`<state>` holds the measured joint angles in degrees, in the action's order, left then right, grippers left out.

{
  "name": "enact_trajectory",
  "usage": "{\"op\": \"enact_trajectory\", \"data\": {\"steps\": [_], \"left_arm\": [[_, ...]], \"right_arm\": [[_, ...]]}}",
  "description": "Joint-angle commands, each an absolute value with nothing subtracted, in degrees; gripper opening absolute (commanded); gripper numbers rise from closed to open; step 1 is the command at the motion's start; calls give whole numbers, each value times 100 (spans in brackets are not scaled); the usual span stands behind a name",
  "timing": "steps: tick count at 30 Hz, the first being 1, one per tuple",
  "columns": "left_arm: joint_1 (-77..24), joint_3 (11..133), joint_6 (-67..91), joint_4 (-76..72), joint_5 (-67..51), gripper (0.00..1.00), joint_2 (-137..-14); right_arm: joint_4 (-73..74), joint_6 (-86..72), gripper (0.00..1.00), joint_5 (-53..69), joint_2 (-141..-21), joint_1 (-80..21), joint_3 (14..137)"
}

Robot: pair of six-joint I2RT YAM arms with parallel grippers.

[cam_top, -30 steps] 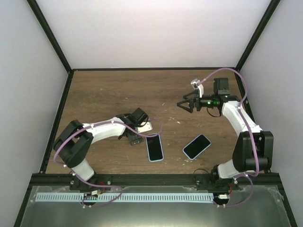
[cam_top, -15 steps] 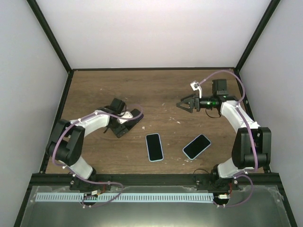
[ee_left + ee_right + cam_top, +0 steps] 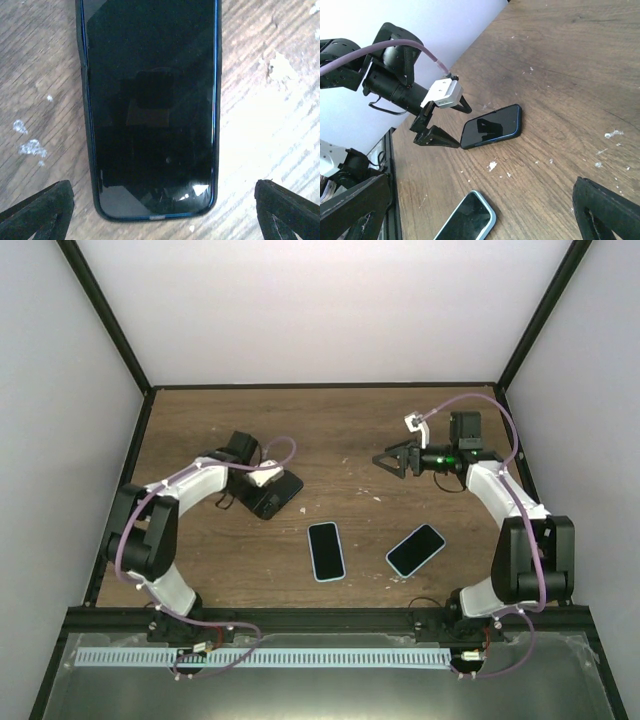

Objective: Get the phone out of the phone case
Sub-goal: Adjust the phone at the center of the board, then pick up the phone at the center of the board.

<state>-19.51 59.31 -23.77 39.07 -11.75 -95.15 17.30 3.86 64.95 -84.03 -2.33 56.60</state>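
Note:
A dark phone in a dark blue-edged case lies flat on the wooden table, screen up. It also shows in the top view and in the right wrist view. My left gripper is open, its fingertips on either side of the phone's near end, not touching it. It shows in the top view too. Two phones with light-blue edges lie at the table's centre front. My right gripper is open and empty, raised at the right rear.
The wooden table is bounded by white walls and a black frame. White flecks mark the wood. One light-blue phone lies below my right gripper's view. The left arm is to that camera's left.
My left gripper has swung left and back, away from the centre light-blue phone. The dark phone now lies flat between its open fingers. The right arm has hardly moved.

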Motion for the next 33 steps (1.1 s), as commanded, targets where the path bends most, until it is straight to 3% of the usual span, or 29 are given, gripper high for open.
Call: {"op": "enact_trajectory", "data": {"steps": [1,19,27,33], "left_arm": [[-2120,6097,-2046,3783,-1154,100,-9831],[-2416,6486,-1756,3511,-327,99,-10646],[-2513,6395,-1710,3370,-489,75,-10651],[-2446,6264,-1447,2919,-413,60,-9917]], "right_arm": [[1436,195,100,6301,-8206,-207,5748],[714,-384,100,6205,-8287,-211,5794],[232,-853,100,6085,-8508,-237,5687],[-233,-1482,100,5792,-8649,-283,5736]]}}
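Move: The dark cased phone's middle lies about 5 cm ahead of the left hand, 5 cm to its right and 4 cm below. The nearer light-rimmed phone sits some 12 cm back and 18 cm right of this hand, the farther one 12 cm back and 42 cm right, both on the board. From the right hand, the dark phone is about 27 cm left, 2 cm ahead and 20 cm lower. Left hand sinks and advances 3 cm forward-right, closing to pinch the dark phone's sides; right drifts 4 cm forward. ##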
